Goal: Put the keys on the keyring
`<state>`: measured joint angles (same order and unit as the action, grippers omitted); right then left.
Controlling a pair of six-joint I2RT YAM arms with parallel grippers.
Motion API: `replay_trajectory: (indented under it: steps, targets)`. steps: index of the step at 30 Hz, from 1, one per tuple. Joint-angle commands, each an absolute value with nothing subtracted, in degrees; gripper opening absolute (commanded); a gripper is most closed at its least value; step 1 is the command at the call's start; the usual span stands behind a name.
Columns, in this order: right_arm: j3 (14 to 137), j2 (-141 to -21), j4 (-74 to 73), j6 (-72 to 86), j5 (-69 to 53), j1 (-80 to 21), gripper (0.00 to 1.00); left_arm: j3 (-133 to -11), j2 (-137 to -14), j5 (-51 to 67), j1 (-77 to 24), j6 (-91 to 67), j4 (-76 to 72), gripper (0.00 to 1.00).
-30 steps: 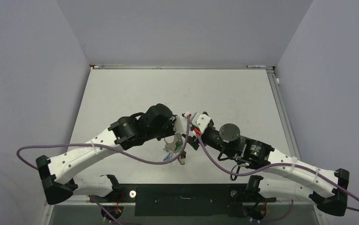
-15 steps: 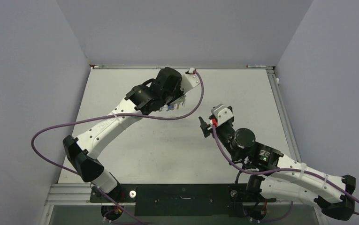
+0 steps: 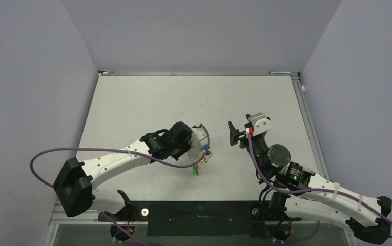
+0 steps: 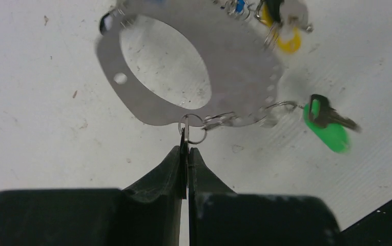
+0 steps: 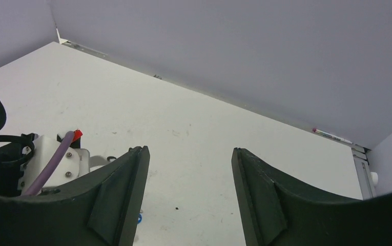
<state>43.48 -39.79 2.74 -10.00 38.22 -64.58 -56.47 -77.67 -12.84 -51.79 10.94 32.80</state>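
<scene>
The keyring (image 4: pixel 234 66) is a flat silver oval with small holes, hanging just above the white table in the left wrist view. Small split rings link keys to it: a green-headed key (image 4: pixel 327 128) at the right, and yellow (image 4: pixel 288 41) and blue tags at the top. My left gripper (image 4: pixel 186 148) is shut on a thin flat metal piece seen edge-on, which joins a split ring (image 4: pixel 193 128) at the oval's lower edge. From above, the left gripper (image 3: pixel 202 154) holds this bunch (image 3: pixel 196 169) near the table's middle. My right gripper (image 3: pixel 233 134) stands open and holds nothing, a hand's width to the right.
Grey walls close in the table (image 3: pixel 132 102) on three sides. A pen-like thing (image 5: pixel 329 136) lies on the back rail. Purple cables (image 3: pixel 45 156) loop off both arms. A black base bar (image 3: pixel 199 218) runs along the near edge.
The left arm swung out to the table's back with the bunch, then came back near the middle. The right gripper drew away to the right and stayed open.
</scene>
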Motion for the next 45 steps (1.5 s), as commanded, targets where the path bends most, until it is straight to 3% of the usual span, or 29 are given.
replay_trajectory:
  steps: [1, 10, 23, 30, 32, 35, 39, 41, 45]
  targets:
    - [43.3, -40.5, 4.8, -9.6, 39.0, -64.8, 0.61, -56.7, -73.7, -9.6, -53.3, 6.5, 30.7, 0.00]
    - [43.0, -41.7, 5.0, -9.1, 38.3, -64.6, 0.61, -55.0, -74.2, -12.0, -54.2, 5.8, 33.9, 0.00]
    - [42.5, -43.4, 5.3, -8.4, 36.0, -63.0, 0.61, -58.8, -81.7, -12.2, -45.6, 1.0, 33.1, 0.00]
    - [42.4, -43.0, 5.2, -7.9, 34.9, -62.1, 0.61, -61.6, -87.5, -14.2, -41.2, 1.7, 35.0, 0.06]
    - [42.3, -43.0, 5.2, -7.9, 34.8, -62.1, 0.61, -61.1, -88.1, -14.5, -40.0, 1.8, 34.7, 0.14]
    - [42.3, -43.5, 5.1, -7.8, 34.5, -61.8, 0.61, -61.1, -88.4, -18.6, -39.3, 2.1, 35.6, 0.49]
    - [42.5, -44.2, 4.9, -7.6, 34.3, -61.7, 0.62, -60.1, -85.6, -23.7, -39.1, 2.3, 35.7, 0.81]
    - [42.5, -44.4, 4.8, -7.7, 34.3, -61.6, 0.62, -59.5, -83.4, -26.3, -38.9, 2.7, 35.5, 0.88]
    - [42.4, -45.2, 5.3, -7.7, 34.4, -61.4, 0.62, -59.0, -78.6, -30.2, -37.8, 3.2, 34.9, 0.91]
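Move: The left hand holds the keyring pinched by a small ring. The keyring's middle hangs some 4 cm to this hand's right, 3 cm back and 5 cm below; its green tag trails about 8 cm back and 4 cm right, its yellow tag 5 cm back and 7 cm right. The bare table spot for the keyring is about 3 cm ahead, 4 cm right and 9 cm below; from the right hand it's roughly 4 cm ahead, 16 cm left and 31 cm down. Back by about 2 cm first, then leftward, forward and down, the left hand trails the keyring onto the table, its wrist turning some 25 degrees counter-clockwise. Near the lowest point the fingers spread wide and let go of the small ring, and the hand carries on left and forward, rising slightly clear of the keyring. The empty right hand, still open, sinks about 3 cm, drifting left. ##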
